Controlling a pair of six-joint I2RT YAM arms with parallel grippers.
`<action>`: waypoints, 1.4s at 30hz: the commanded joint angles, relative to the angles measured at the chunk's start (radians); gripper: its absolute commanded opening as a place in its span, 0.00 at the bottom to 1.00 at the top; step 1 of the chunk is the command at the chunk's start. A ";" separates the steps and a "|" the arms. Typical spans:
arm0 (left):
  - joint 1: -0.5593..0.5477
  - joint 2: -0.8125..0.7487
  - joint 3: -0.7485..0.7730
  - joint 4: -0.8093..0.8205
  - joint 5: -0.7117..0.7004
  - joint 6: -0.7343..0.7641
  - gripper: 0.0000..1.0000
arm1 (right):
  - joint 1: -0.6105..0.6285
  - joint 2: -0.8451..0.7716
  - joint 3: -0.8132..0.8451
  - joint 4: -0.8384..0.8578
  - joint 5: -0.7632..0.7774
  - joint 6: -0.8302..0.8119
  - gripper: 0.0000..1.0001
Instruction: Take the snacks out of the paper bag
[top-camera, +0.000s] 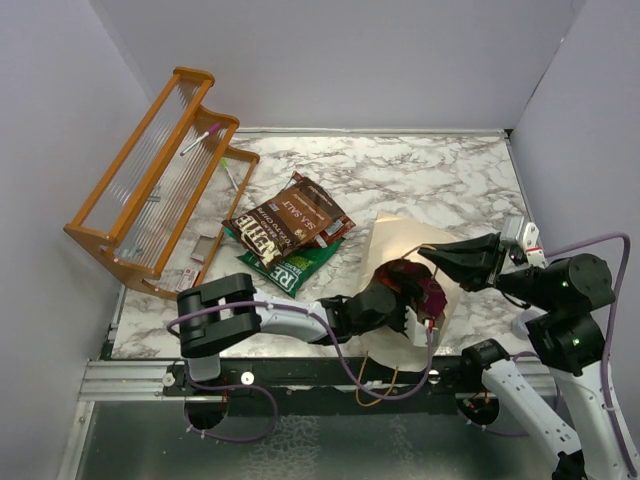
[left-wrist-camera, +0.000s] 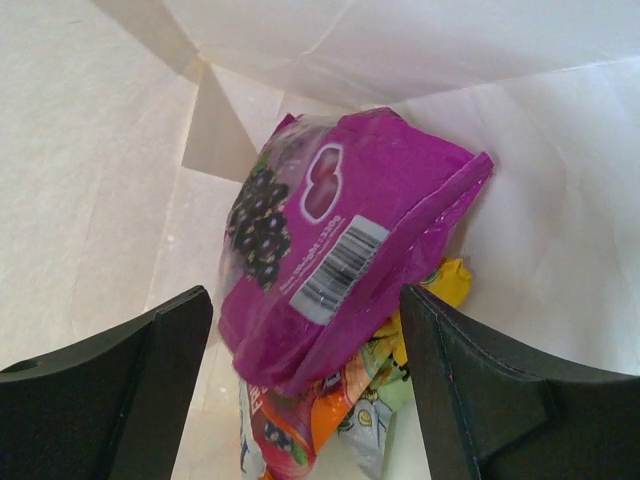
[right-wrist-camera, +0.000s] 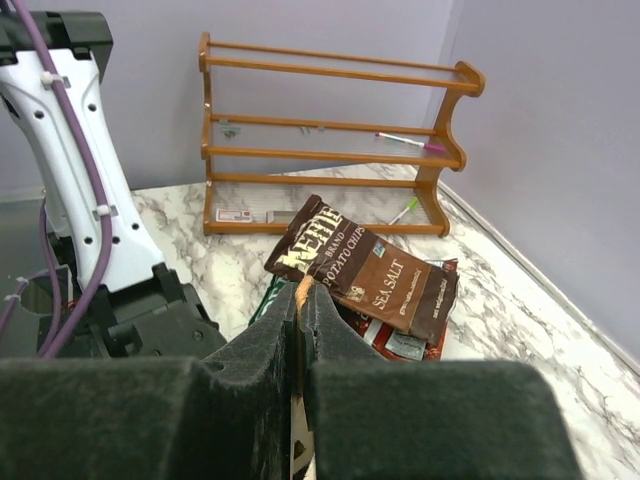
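The paper bag (top-camera: 392, 236) lies on the table with its mouth toward the arms. My left gripper (top-camera: 398, 302) is inside the mouth. In the left wrist view it (left-wrist-camera: 305, 300) is open, its jaws standing either side of the magenta-purple packet (left-wrist-camera: 345, 250) without closing on it. Small yellow (left-wrist-camera: 450, 282) and red-orange (left-wrist-camera: 305, 430) packets lie under that packet. My right gripper (top-camera: 440, 256) is shut on the bag's upper edge (right-wrist-camera: 302, 292). Outside the bag lie brown packets (top-camera: 292, 218) on a green bag (top-camera: 305, 265); the top brown one also shows in the right wrist view (right-wrist-camera: 365, 268).
An orange wooden rack (top-camera: 150, 180) stands at the far left with a pen (top-camera: 198, 139) on it; it shows in the right wrist view too (right-wrist-camera: 330, 140). Grey walls close the table on three sides. The left arm (right-wrist-camera: 70, 150) stands close beside the right gripper.
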 joint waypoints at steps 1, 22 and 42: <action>0.010 0.077 0.073 -0.037 0.028 0.123 0.78 | 0.000 -0.019 0.055 -0.010 0.032 -0.010 0.02; 0.004 0.027 0.102 -0.114 -0.090 0.120 0.00 | 0.000 -0.041 0.051 -0.039 0.113 0.004 0.02; -0.095 -0.333 0.010 -0.127 -0.109 -0.145 0.00 | 0.000 -0.034 0.028 -0.073 0.301 0.037 0.02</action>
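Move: Inside the paper bag, the purple berry packet's middle lies just beyond the left hand's open fingers, about 5 cm to their right, 1 cm ahead and 4 cm lower. The small candy packs sit beneath it, some 2 cm ahead, 4 cm right and 9 cm below the hand. The brown chips bag lies about 28 cm left, 13 cm ahead and 10 cm below. From the right hand, which holds a bag handle, the packet is some 4 cm ahead, 6 cm right and 28 cm below. The left fingers close fully and pinch the near edge of the purple packet, after the hand dips about 3 cm down into the bag, going forward and a little right. The left hand then draws up some 8 cm, and back and left about 5 cm each. Meanwhile the right hand keeps its grip on the handle and late on eases about 3 cm right and forward, turning roughly 15 degrees clockwise. ##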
